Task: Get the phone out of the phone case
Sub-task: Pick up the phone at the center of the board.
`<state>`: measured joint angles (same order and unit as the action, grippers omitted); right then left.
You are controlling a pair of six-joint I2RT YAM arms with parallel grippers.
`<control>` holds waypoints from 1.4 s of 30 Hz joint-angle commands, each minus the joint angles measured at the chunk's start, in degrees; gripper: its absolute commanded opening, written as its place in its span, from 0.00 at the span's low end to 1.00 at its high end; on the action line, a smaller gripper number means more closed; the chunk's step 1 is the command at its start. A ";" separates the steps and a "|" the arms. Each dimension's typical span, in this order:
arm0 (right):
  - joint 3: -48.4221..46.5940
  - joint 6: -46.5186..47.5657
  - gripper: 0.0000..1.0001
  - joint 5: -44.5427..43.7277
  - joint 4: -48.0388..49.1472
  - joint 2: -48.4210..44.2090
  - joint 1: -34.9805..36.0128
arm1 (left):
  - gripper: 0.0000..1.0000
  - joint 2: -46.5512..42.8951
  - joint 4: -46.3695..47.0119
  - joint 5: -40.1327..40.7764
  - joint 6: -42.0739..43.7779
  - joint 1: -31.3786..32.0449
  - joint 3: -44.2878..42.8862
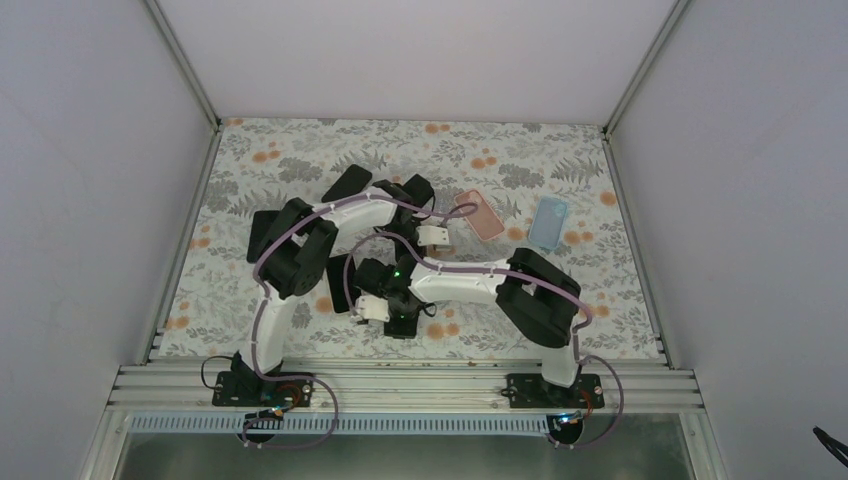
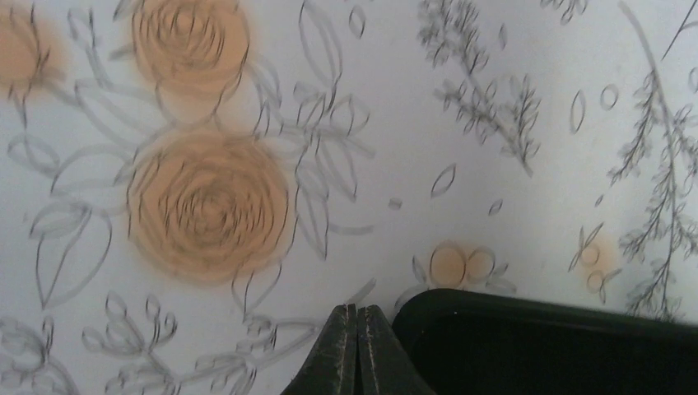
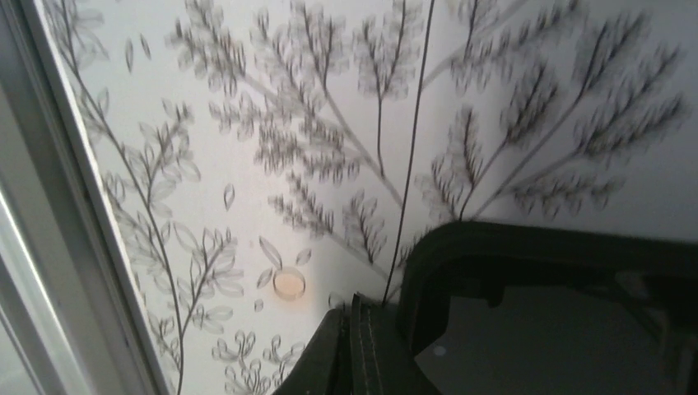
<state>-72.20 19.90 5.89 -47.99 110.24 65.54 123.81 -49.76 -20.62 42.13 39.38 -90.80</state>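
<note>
A pink phone case (image 1: 478, 213) lies flat on the flowered table (image 1: 300, 165), right of centre towards the back. At this distance the phone cannot be told apart from the case. My left gripper (image 1: 392, 243) hangs folded over the table's middle, a short way left of the case. In the left wrist view the left gripper (image 2: 357, 317) is shut with nothing between its fingers. My right gripper (image 1: 398, 322) points down near the front edge, and in the right wrist view the right gripper (image 3: 352, 317) is also shut and empty. Neither wrist view shows the case.
A pale blue phone-shaped slab (image 1: 549, 222) lies just right of the pink case. Metal rails (image 1: 400, 380) run along the table's front, and white walls close in the other three sides. A black phone or phone case sits right beside the left fingers.
</note>
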 commanded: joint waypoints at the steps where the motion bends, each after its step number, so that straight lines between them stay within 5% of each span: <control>1: -3.59 0.60 0.04 -5.85 4.94 2.20 -0.14 | 0.02 5.18 -5.96 -2.66 1.96 1.69 -0.65; 15: -10.83 -0.70 0.04 -15.29 9.59 11.04 -4.99 | 0.02 10.48 -13.60 -8.92 3.22 5.08 -12.38; 28: -6.97 2.34 0.04 -12.49 11.16 5.05 -5.59 | 0.03 9.13 -15.31 -8.77 4.30 4.77 -17.54; 29: -6.90 2.53 0.04 -11.62 10.51 4.12 -5.39 | 0.07 8.90 -15.75 -8.45 4.43 4.63 -18.47; 30: -6.74 2.62 0.04 -11.03 10.07 3.36 -5.15 | 0.35 8.43 -16.06 -8.36 4.34 4.31 -19.53; 31: -6.59 2.79 0.07 -10.42 9.71 2.52 -4.77 | 0.62 8.07 -16.51 -8.48 4.30 3.97 -20.99; 33: -6.42 3.32 0.40 -9.15 8.74 1.08 -3.92 | 0.97 7.47 -17.90 -8.84 4.23 3.12 -24.23; 35: -5.73 3.98 0.83 -9.44 8.14 -0.51 -2.65 | 1.00 6.89 -19.39 -8.32 4.15 2.44 -28.32; 36: -4.88 4.57 0.97 -9.97 7.95 -1.53 -1.83 | 1.00 6.53 -19.90 -7.96 3.88 1.93 -30.46; 42: 1.34 12.00 1.00 -4.95 8.99 -12.12 -1.46 | 1.00 2.45 -20.50 -7.24 2.15 -4.93 -38.84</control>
<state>-74.04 25.67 -2.55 -38.70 105.41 63.55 132.18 -68.45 -28.51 45.36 39.16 -125.19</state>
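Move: The center phone lies between the shut fingertips at its two short ends: its middle is about 8 cm ahead of the right hand and 2 cm to its right, and about 8 cm back and 2 cm left of the left hand, level with both. The pink-edged phone sits roughly 10 cm ahead and 13 cm left of the right hand. The empty pink case is some 11 cm ahead and 15 cm right of the left hand. The center phone is turned clockwise on the board by closed fingertips already against its ends: the right hand pushes its near end forward and left about 11 cm, tipping its fingers forward, while the left hand works the far end right and slightly back some 7 cm. Both then pause, open wide and lift away, the left rising higher and forward, the right easing back and right. ##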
